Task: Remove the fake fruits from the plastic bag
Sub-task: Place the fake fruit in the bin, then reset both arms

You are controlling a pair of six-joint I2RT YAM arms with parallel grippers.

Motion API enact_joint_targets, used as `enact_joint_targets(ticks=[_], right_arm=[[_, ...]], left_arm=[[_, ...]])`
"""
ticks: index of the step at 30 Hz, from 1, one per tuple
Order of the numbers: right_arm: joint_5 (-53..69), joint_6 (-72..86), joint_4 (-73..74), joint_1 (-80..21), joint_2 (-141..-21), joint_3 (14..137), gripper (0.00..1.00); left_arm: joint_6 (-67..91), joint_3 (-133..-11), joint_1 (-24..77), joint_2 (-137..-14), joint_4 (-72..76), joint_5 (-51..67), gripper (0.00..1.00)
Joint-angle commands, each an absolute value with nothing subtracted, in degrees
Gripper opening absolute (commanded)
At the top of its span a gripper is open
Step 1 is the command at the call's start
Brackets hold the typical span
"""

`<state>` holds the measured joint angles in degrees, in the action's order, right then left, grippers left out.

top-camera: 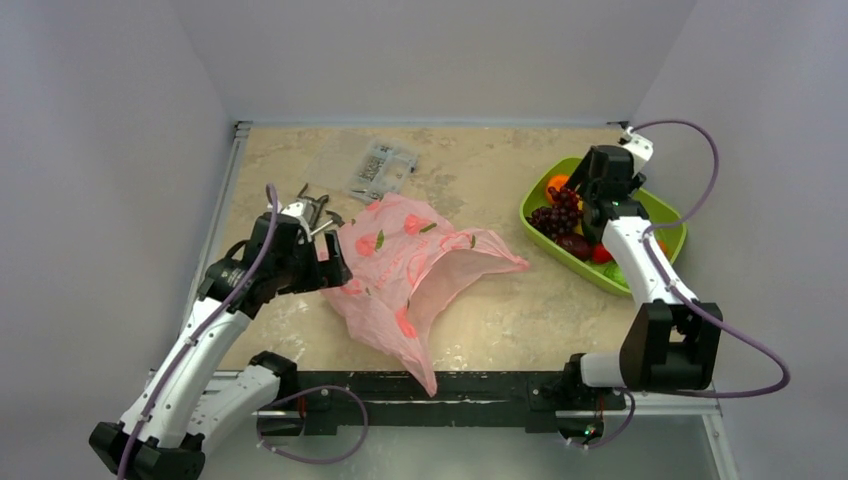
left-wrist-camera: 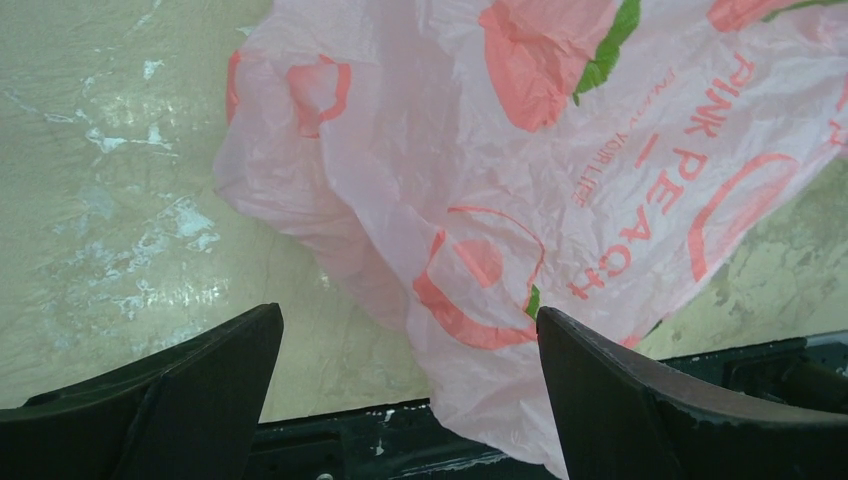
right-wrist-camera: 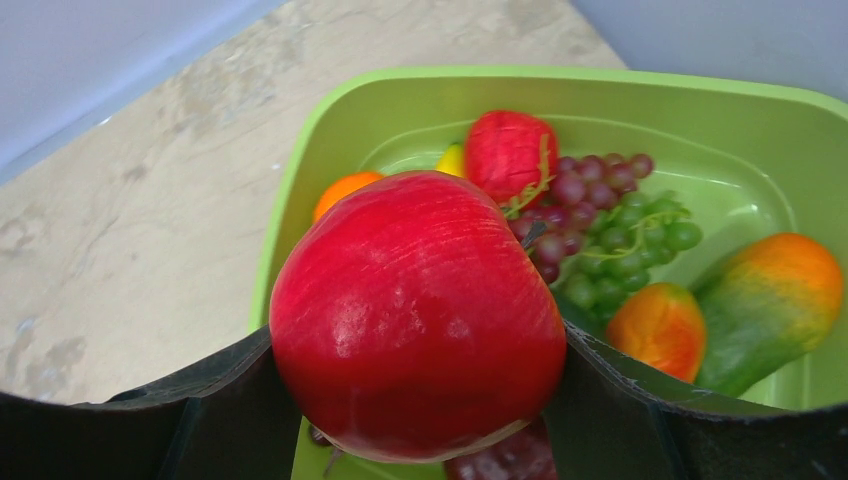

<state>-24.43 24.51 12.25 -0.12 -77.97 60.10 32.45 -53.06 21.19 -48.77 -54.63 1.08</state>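
Observation:
The pink plastic bag [top-camera: 420, 260] lies crumpled and flat on the table, its mouth facing right. My left gripper [top-camera: 335, 262] sits at its left edge, open. In the left wrist view the bag [left-wrist-camera: 520, 170] spreads beyond the wide-apart fingers of that gripper [left-wrist-camera: 408, 315], one fold reaching the right finger [left-wrist-camera: 640, 400]. My right gripper [right-wrist-camera: 418, 340] is shut on a big glossy red fruit [right-wrist-camera: 415, 315], held over the lime-green tray [right-wrist-camera: 330, 130]. In the tray lie a strawberry [right-wrist-camera: 510, 150], purple grapes [right-wrist-camera: 580, 195], green grapes [right-wrist-camera: 630, 240], a mango [right-wrist-camera: 765, 305] and an orange [right-wrist-camera: 342, 190].
The tray [top-camera: 665, 215] stands at the table's right edge, close to the wall. A clear compartment box of screws [top-camera: 382, 168] rests at the back, with a metal tool [top-camera: 315, 208] behind the left gripper. The dark front rail [top-camera: 430, 385] runs under the bag's tip.

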Motion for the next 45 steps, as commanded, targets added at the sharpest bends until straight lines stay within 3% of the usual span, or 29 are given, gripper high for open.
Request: enact_joint_targets(ticks=[1, 4, 11, 13, 19, 24, 30, 36, 45], right_arm=[[-22.7, 25.8, 9.3, 4.1, -78.4, 58.3, 0.17], [-21.6, 26.3, 8.4, 5.8, -79.1, 57.4, 0.33], [-16.2, 23.3, 7.3, 6.6, -81.7, 58.1, 0.91], [-16.0, 23.1, 7.2, 6.6, -81.5, 57.7, 0.98], [-15.5, 21.4, 8.6, 6.5, -79.7, 58.1, 0.99], [-8.1, 21.1, 9.3, 3.8, -74.8, 57.1, 0.99], [-3.7, 19.1, 10.9, -6.7, -61.0, 54.7, 0.99], [7.5, 19.8, 16.3, -7.5, -47.6, 55.9, 0.99], [2.6, 19.3, 24.4, -7.4, -32.9, 64.9, 0.99]], left_arm=[[30.3, -54.1, 21.5, -48.4, -53.3, 12.5, 1.00], [31.6, -54.0, 22.4, -50.3, -52.6, 16.3, 1.00], [34.4, -53.3, 28.1, -52.8, -50.5, 14.0, 1.00], [35.3, -52.5, 29.4, -52.2, -49.2, 13.7, 1.00], [36.5, -51.2, 30.4, -48.6, -49.1, 14.2, 1.00], [35.0, -52.8, 30.4, -43.8, -53.1, 11.7, 1.00], [32.8, -60.3, 30.3, -37.8, -56.0, 4.4, 1.00], [29.2, -68.6, 30.4, -33.1, -54.6, -2.4, 1.00], [24.3, -76.8, 30.3, -23.7, -53.0, -10.7, 1.00]])
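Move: My right hand already holds the red apple above the far-left part of the bin, whose middle lies about 4 cm back, 6 cm to the right and 15 cm below. The red pomegranate sits roughly 4 cm ahead and 6 cm right of the hand; the orange is 5 cm ahead and 3 cm left, with the dark grapes 3 cm straight left. From my open left hand the bin is about 17 cm ahead and 60 cm right. I ease the right hand about 4 cm right and then down into the bin by nearly 5 cm, and spread the fingers to let go of the apple; then I lift away some 23 cm, swinging back and left, fingers tipping up and turning counter-clockwise. My empty left hand slides right and back over the bag, then rises about 20 cm, drifting left and tilting up. ##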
